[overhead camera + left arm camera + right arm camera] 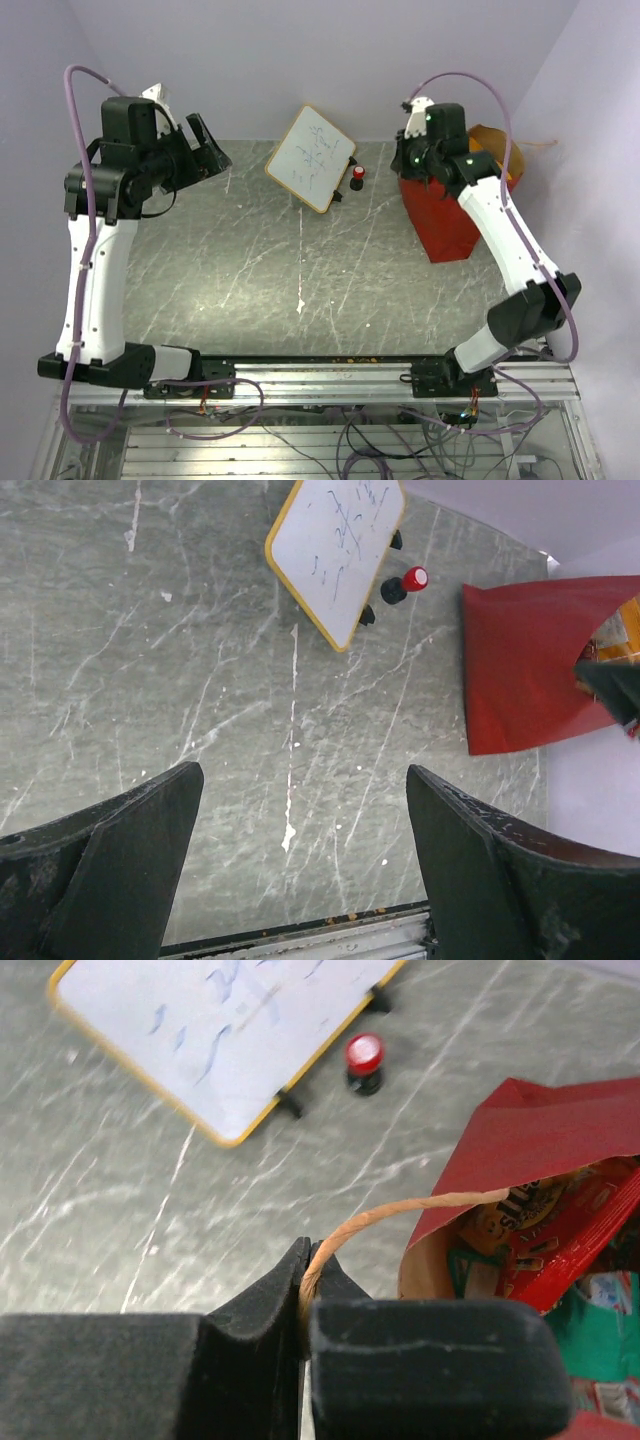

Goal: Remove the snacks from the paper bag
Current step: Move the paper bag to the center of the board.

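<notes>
The red paper bag (pixel 445 218) stands at the table's right rear, its brown-lined mouth open. In the right wrist view, orange and red snacks (pixel 560 1230) and a teal-white packet (pixel 600 1310) lie inside the paper bag (pixel 530 1130). My right gripper (pixel 312 1260) is shut on the bag's thin tan handle (pixel 400 1210), which arcs from the jaws to the bag's rim. In the top view my right gripper (pixel 408 158) hovers over the bag's left top edge. My left gripper (pixel 210 150) hangs open and empty at the far left rear; its fingers (pixel 120 870) frame bare table.
A white yellow-edged whiteboard (pixel 312 158) stands tilted at the middle rear. A small red-and-black bottle (pixel 357 178) sits beside it, between the board and the bag. The table's front rail (pixel 320 375) runs along the near edge. Walls close in on left, right and rear.
</notes>
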Tool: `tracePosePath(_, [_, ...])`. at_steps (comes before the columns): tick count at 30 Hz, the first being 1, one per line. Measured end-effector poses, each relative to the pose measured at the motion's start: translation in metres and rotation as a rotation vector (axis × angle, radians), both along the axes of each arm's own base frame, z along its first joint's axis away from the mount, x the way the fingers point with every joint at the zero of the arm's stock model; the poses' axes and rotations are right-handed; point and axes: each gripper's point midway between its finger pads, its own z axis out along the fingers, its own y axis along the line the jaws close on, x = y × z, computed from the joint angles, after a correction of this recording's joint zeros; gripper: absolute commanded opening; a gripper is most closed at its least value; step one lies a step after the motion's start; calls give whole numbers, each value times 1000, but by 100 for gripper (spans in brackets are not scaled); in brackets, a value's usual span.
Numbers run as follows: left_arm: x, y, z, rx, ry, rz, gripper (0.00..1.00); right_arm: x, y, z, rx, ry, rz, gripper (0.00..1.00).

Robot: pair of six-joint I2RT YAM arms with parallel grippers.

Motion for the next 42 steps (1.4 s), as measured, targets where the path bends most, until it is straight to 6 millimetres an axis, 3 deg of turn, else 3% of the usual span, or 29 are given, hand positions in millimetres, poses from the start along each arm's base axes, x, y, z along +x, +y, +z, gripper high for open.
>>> tracePosePath(4, [5, 2, 2, 22, 21, -18, 93, -60, 43, -3, -30, 39, 116, 0])
tracePosePath(7, [-5, -1, -4, 12, 46, -42, 93, -107, 84, -8, 0, 73, 223, 0])
tracePosePath(15, [-74, -8, -13, -125, 76, -50, 93, -191, 179, -4, 148, 122, 409, 1])
tracePosePath(18, [-99, -16, -21, -220, 90, -53, 93, -220, 219, -6, 183, 144, 481, 20])
tracePosePath(22, [-123, -26, -31, -338, 123, -60, 93, -242, 246, -1, 230, 167, 533, 58])
tracePosePath(24, [-126, -31, -32, -382, 134, -65, 93, -243, 245, 8, 247, 156, 518, 74])
tracePosePath(27, [-124, -37, -31, -431, 149, -73, 93, -240, 226, 24, 253, 113, 460, 90])
tracePosePath(30, [-120, -45, -33, -483, 167, -91, 93, -238, 194, 48, 255, 41, 396, 99])
tracePosePath(35, [-113, -59, -51, -556, 232, -130, 93, -230, 140, 83, 228, -73, 287, 100])
tracePosePath(39, [-101, -69, -67, -607, 301, -148, 93, -192, 101, 94, 168, -127, 149, 100])
tracePosePath(42, [-88, -78, -68, -626, 310, -172, 93, -141, 58, 91, 116, -126, -8, 100])
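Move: Above and to the left of the paper bag, the right hand already pinches its left handle; the bag's middle is some 15 cm to the right, 7 cm nearer and 15 cm below. The board's centre lies roughly 16 cm left and 13 cm back of this hand, 28 cm down. The red-capped bottle is about 6 cm ahead and 8 cm left, the whiteboard 10 cm ahead and 20 cm left. From the empty left hand, the board's centre is about 22 cm right, level ahead. Dragging the bag by its handle, the right hand sweeps about 24 cm back and 24 cm left at nearly constant height, turning some 30 degrees counter-clockwise. There it opens wide, lets go, then rises and goes right and forward over the bag's mouth, turning back. The open left hand draws back 12 cm, then shifts right, down and slightly forward towards the bag, rolling its left side down. ##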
